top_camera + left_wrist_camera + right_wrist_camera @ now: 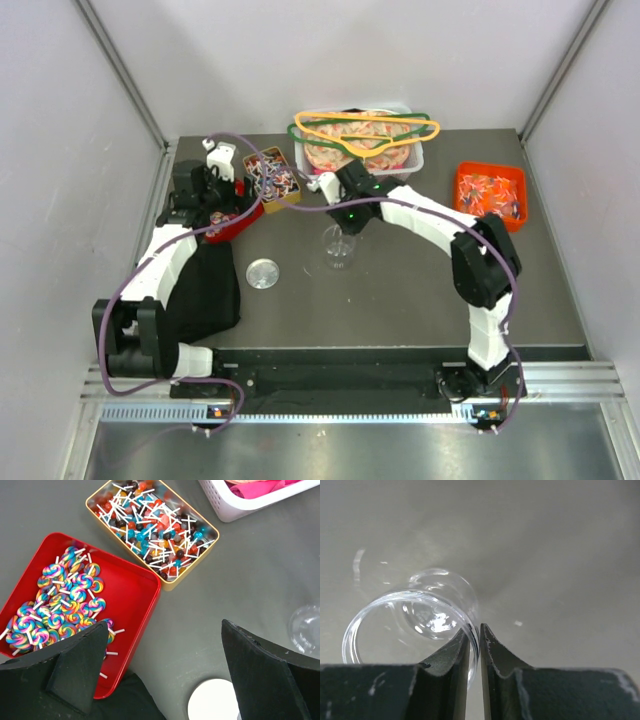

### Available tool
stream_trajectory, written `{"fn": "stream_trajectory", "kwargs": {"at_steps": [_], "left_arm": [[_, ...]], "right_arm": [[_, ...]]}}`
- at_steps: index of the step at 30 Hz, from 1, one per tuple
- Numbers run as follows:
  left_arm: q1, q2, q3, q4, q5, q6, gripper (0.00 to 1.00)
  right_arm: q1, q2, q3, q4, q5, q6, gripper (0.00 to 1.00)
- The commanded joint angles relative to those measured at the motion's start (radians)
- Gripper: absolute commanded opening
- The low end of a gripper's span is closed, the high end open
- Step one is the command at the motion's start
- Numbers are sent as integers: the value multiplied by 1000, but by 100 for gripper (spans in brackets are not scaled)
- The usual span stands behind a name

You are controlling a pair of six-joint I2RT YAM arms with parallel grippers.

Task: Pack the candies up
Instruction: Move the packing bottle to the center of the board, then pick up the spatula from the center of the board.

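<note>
The candies lie in separate containers. Swirl lollipops (65,600) fill a red tray (135,595). Small ball lollipops (150,525) fill a gold tin (170,582). More wrapped candies (490,192) sit in an orange tray (462,180) at the right. A clear jar (410,625) stands mid-table (338,247). My right gripper (475,627) is shut on the jar's rim, one finger inside and one outside. My left gripper (164,625) hangs open above the red tray's near corner, holding nothing.
A white basket (420,160) at the back holds round patterned items and pink cloth under coloured hangers (365,130). A round white lid (215,700) lies flat left of the jar (262,272). A black cloth (205,290) lies by the left arm. Grey walls enclose the table.
</note>
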Motion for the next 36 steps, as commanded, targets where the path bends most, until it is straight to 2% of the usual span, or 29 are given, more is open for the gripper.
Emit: {"fn": "stream_trajectory", "kwargs": {"at_steps": [1, 3, 5, 6, 9, 11, 12, 14, 18, 21, 28, 32, 34, 36], "left_arm": [[12, -34, -4, 19, 25, 1, 99], [15, -31, -4, 20, 28, 3, 99], [18, -28, -4, 22, 34, 3, 99], [19, -28, -5, 25, 36, 0, 99], [21, -25, -9, 32, 45, -3, 99], [22, -25, -12, 35, 48, -5, 99], [22, -27, -12, 37, 48, -6, 99], [21, -27, -10, 42, 57, -11, 99], [22, -28, 7, 42, 70, -14, 99], [22, -30, 16, 40, 88, -6, 99], [9, -13, 5, 78, 180, -3, 99], [-14, -7, 5, 103, 177, -3, 99], [-22, 1, 11, 117, 185, -25, 99], [-27, 4, 11, 130, 202, -40, 99]], "right_arm": [[72, 25, 74, -16, -31, 22, 13], [83, 24, 73, -7, -28, 33, 15], [84, 18, 70, -4, -20, 37, 22], [84, 0, 59, -2, -18, 36, 33], [83, -60, 25, 8, 8, 24, 56], [81, -96, 13, 10, 26, 12, 63], [78, -111, 8, 5, 32, 5, 71], [69, -155, 7, -16, 50, -4, 77], [15, -247, -4, -51, 77, -12, 99], [-57, -346, -50, -33, 151, -7, 99], [-322, -557, -239, -31, 262, -50, 99], [-584, -654, -334, -97, 155, -39, 97], [-663, -717, -407, -96, 60, -56, 98], [-762, -754, -496, -82, 46, -79, 98]]}}
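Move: Pinched at its rim by the right fingers, the packing bottle has its middle about 2 cm back, 2 cm left and 5 cm below them. Its set-down spot is roughly 5 cm back and 5 cm left of that hand. From the same hand, the round lid lies some 20 cm left and 10 back, the gold candy box 19 left and 13 ahead, and the orange tray 36 right and 9 ahead. From the left hand the bottle is some 22 cm right, 14 back and well below. Easing the held bottle left and back about 4 cm, the right hand then opens wide and lets go of the rim. It climbs some 14 cm clear, then sweeps right over 30 cm towards the orange tray, turning about 40 degrees clockwise and sinking a little at the end. The open left hand drifts about 3 cm right late on, touching nothing. ##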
